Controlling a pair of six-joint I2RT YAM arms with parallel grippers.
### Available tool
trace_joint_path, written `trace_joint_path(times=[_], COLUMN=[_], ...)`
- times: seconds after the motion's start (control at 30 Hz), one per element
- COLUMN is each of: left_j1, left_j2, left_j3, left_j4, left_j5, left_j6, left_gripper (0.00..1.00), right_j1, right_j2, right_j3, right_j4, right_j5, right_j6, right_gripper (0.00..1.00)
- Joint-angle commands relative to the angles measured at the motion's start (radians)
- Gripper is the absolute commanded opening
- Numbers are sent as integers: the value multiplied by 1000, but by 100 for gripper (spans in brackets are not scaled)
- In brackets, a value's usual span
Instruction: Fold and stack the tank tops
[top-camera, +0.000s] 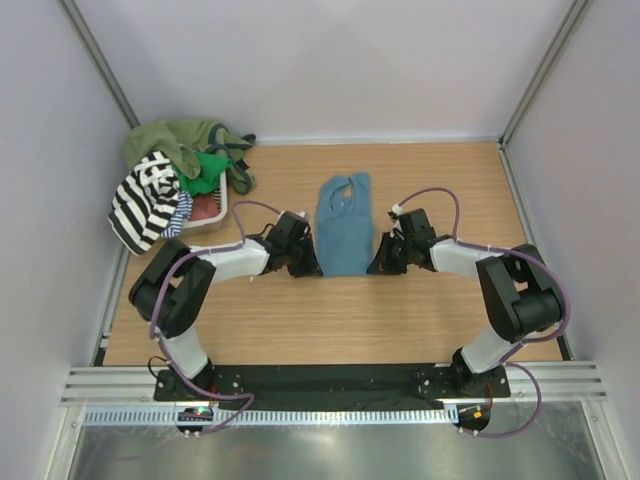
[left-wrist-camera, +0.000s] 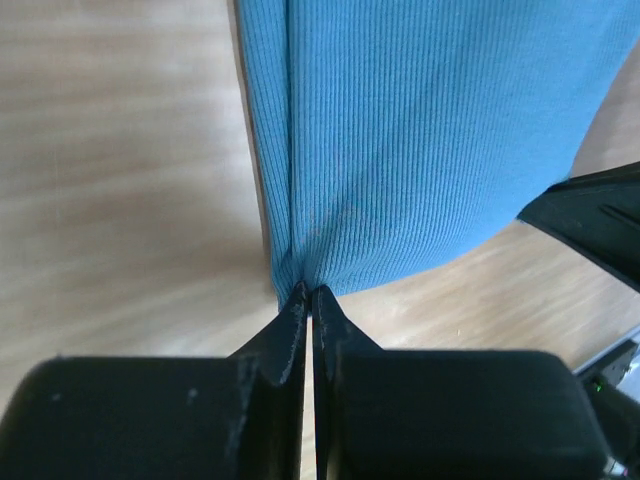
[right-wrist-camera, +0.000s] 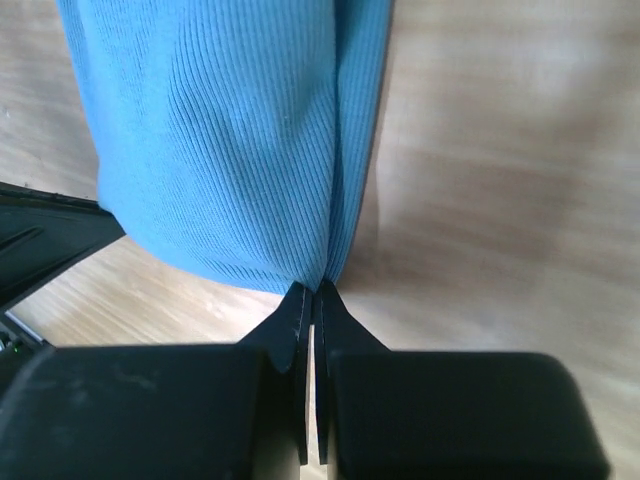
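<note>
A teal-blue tank top lies flat in the middle of the wooden table, straps toward the far side. My left gripper is shut on its near left hem corner; the left wrist view shows the ribbed teal cloth pinched at the fingertips. My right gripper is shut on the near right hem corner, the cloth bunching into a crease at its tips. A black-and-white striped tank top hangs over the heap at the far left.
A white basket at the far left holds olive and green tops and something red. Grey walls close in the table on three sides. Bare wood lies between the teal top and the arm bases.
</note>
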Motion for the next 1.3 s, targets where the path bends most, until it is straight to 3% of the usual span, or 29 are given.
trace_joint_path(times=[0.0,0.3,0.33,0.4,0.47,0.53,0.6,0.67,0.87,1.07,1.27], left_j1=[-21,-104,-111,-134,-148,-156,-157,-157,-150,-99,-41], left_j2=[-118,-291,-320,-355,-406,-434,-470,-486,-423,-290,-173], left_j3=[-60,-278,-293,-328,-346,-356,-341,-317,-166,-57,19], left_j4=[32,59,61,66,63,40,-5,-58,-163,-166,-165], left_j5=[-8,-82,-82,-85,-86,-97,-123,-161,-232,-230,-224], left_j6=[-10,-63,-70,-80,-85,-85,-76,-59,10,48,76], left_gripper=[0,0,0,1,11,29,38,47,48,47,44], right_j1=[4,48,65,79,85,83,83,85,85,83,83], right_j2=[-104,-407,-436,-517,-571,-634,-654,-642,-499,-347,-234], right_j3=[-61,-230,-254,-279,-303,-300,-282,-244,-144,-41,56], right_j4=[-9,-142,-171,-197,-236,-269,-286,-299,-256,-210,-194], right_j5=[-7,56,71,82,94,105,126,139,151,171,195], right_j6=[13,67,74,81,88,88,81,73,47,35,12], right_gripper=[1,6,9,29,45,49,50,45,38,47,48])
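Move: Both hands have the blue tank top's near corners pinched close above the wood, about 14 cm apart; the bare table they take these corners to lies some 9 cm straight back of each. The folded tank top's middle is about 16 cm ahead and 8 cm right of the left hand, and 16 cm ahead and 7 cm left of the right one. Its neck opening lies another 8 cm or so beyond that middle. Keeping their pinch on the near corners, both hands drag the tank top about 9 cm straight back towards the bases, rising only slightly, with the left hand edging a little outward as well. Near the end of the pull both open about halfway and let go, then lift clear and come forward again some 7 to 8 cm along the tank top's two sides, open and empty, the left hand arching up higher, tilting its fingers outward a little and already sinking again. ##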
